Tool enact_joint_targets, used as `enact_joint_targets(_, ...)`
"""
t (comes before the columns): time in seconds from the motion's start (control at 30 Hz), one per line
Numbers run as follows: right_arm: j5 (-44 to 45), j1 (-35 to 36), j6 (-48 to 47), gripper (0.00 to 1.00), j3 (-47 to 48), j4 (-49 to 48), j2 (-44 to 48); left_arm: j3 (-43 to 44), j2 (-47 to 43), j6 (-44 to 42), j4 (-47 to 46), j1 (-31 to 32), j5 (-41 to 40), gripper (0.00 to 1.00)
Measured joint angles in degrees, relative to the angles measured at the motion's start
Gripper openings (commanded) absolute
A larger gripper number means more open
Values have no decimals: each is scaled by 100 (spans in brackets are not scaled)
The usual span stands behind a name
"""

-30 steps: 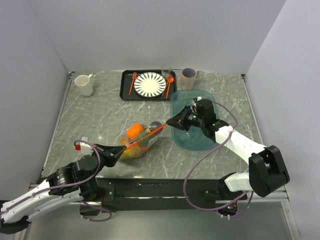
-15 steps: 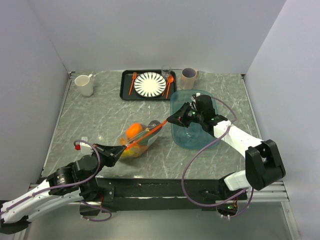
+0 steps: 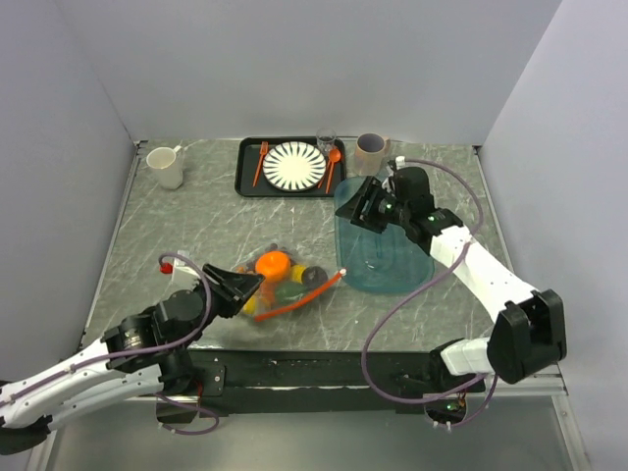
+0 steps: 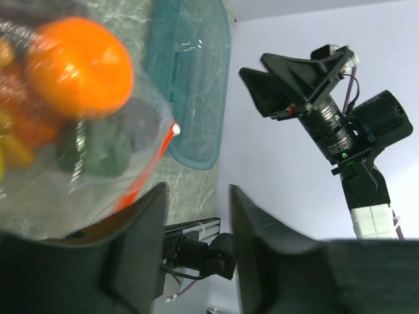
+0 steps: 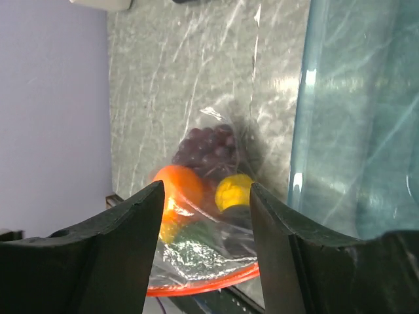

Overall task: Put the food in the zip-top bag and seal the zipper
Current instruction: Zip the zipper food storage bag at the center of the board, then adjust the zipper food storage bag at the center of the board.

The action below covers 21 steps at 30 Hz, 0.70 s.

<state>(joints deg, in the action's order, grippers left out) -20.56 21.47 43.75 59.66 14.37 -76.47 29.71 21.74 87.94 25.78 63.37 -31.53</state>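
The zip-top bag [image 3: 287, 287] lies slack on the marble table with the food inside: a round orange [image 3: 274, 263], a yellow piece [image 5: 234, 191], dark purple grapes [image 5: 206, 147] and a green piece [image 5: 196, 237]. Its zipper [image 3: 304, 297] curves along the near side as an orange-red strip. At the bag's left end my left gripper [image 3: 248, 286] stands open, with nothing between its fingers [image 4: 152, 222]. My right gripper [image 3: 356, 207] hovers open over the teal tub, apart from the bag. In the right wrist view the bag shows below, between the spread fingers [image 5: 141, 216].
A teal translucent tub [image 3: 381, 270] sits right of the bag. At the back, a black tray [image 3: 247, 182] carries a striped plate [image 3: 294, 165], an orange fork [image 3: 261, 162] and spoon [image 3: 333, 165]. A white mug [image 3: 166, 166], a glass [image 3: 326, 140] and a beige cup [image 3: 371, 153] stand nearby.
Both grippers have opened and let go of the zipper's ends. The bag has dropped flat onto the table. The right gripper has drawn back over the tub; the left has shifted forward.
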Motion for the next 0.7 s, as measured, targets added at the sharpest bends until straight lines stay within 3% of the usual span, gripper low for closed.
enact_joint_targets(0.23,-240,234,199,65,-1106,63,990,772,426,-444,157,0,11,74)
enact_joint_targets(0.47,-299,1401,487,67,-1714,245,1635,1174,428,-616,796,0,-291,88)
enact_joint_targets(0.7,-262,1867,892,67,-2035,221,1443,1366,396,-763,1272,0,-529,99)
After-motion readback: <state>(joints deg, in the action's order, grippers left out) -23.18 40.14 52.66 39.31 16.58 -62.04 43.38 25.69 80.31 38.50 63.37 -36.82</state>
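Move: The white slider at the zipper's right end lies about 13 cm back from the right hand, 3 cm to its left and 13 cm below. The orange inside the bag is roughly 20 cm left and 12 cm back of that hand; the blue bin's middle is 8 cm right and 4 cm back. From the left hand the slider is some 7 cm ahead and 21 cm right, 15 cm lower, and the zipper's left end is about 4 cm back, straight below. Touching nothing, the open right hand sweeps back about 16 cm and slightly left from over the bin's side towards the slider, sinking more steeply at the end, while its fingers swing some 15 degrees counter-clockwise and tip down. The left hand, already off the zipper, rises about 4 cm, then slides 3 cm left away from the bag, opening wide. ##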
